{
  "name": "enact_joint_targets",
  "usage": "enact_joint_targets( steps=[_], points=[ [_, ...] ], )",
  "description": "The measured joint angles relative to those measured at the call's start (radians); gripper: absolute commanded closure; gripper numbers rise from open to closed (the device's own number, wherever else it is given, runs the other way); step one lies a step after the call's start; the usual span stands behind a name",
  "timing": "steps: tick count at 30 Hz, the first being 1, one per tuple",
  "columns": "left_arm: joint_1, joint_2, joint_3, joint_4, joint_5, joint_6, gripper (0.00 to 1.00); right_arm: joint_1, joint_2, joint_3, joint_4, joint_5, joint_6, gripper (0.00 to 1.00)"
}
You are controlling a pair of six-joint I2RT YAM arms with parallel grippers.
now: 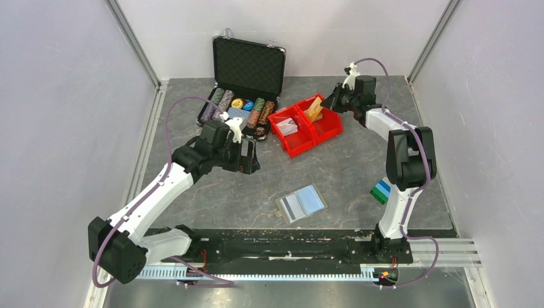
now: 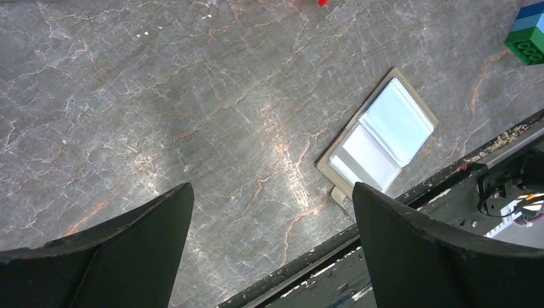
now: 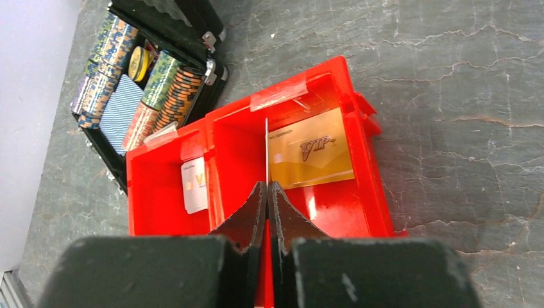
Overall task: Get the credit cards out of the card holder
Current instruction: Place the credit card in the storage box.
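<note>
The card holder (image 1: 301, 204) lies open and flat on the table near the front edge, beige-rimmed with light blue inner panels; it also shows in the left wrist view (image 2: 385, 138). My left gripper (image 2: 271, 189) is open and empty above bare table, left of and behind the holder (image 1: 247, 157). My right gripper (image 3: 267, 186) is shut on a thin card (image 3: 267, 147) seen edge-on, held over the right red bin (image 3: 359, 212). An orange-yellow VIP card (image 3: 311, 149) lies in that bin. A pale card (image 3: 194, 184) lies in the left bin.
An open black poker-chip case (image 1: 247, 83) with chips and a blue deck stands at the back. The red bins (image 1: 305, 125) sit beside it. A green-and-blue block (image 1: 382, 190) lies near the right arm's base. A black rail (image 2: 449, 186) runs along the front edge.
</note>
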Motion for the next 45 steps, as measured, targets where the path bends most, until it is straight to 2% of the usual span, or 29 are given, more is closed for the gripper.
enact_joint_targets(
  steps=[7, 17, 25, 33, 39, 45],
  points=[
    [0.0, 0.0, 0.0, 0.001, 0.001, 0.003, 0.0, 0.0, 0.047, 0.003, 0.025, 0.011, 0.018, 1.0],
    [0.0, 0.0, -0.002, 0.008, 0.006, 0.003, 0.0, 0.0, 0.091, -0.042, 0.184, 0.004, 0.106, 1.0],
    [0.0, 0.005, -0.002, 0.008, 0.01, 0.003, 0.0, 0.006, 0.115, -0.074, 0.24, 0.008, 0.136, 1.0],
    [0.0, 0.011, -0.002, 0.01, 0.026, 0.004, 0.0, 0.023, 0.115, -0.09, 0.26, 0.054, 0.143, 0.85],
    [0.0, 0.011, -0.002, 0.01, 0.043, 0.017, 0.0, 0.024, 0.114, -0.08, 0.22, 0.083, 0.138, 0.7],
    [0.0, 0.011, -0.002, 0.01, 0.06, 0.021, 0.0, 0.024, 0.114, -0.05, 0.159, 0.119, 0.134, 0.68]
  ],
)
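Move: The gold card already pinched by the right hand is going to the storage box's right compartment, whose middle lies about 2 cm ahead, 2 cm left and 10 cm below that hand. The gold cards lying in it are some 6 cm ahead and 3 cm left; the white cards in the next compartment are about 1 cm ahead and 11 cm left. From the left hand, the right compartment is roughly 27 cm ahead and 22 cm right, 14 cm down. The gold card, held at its near end, is lowered into the right compartment beside the cards already there: the right hand sinks about 5 cm, easing a little forward. Near the bottom it almost stops and spreads its fingers to roughly a third of their range, letting go of the card, while the wrist turns slightly clockwise. ##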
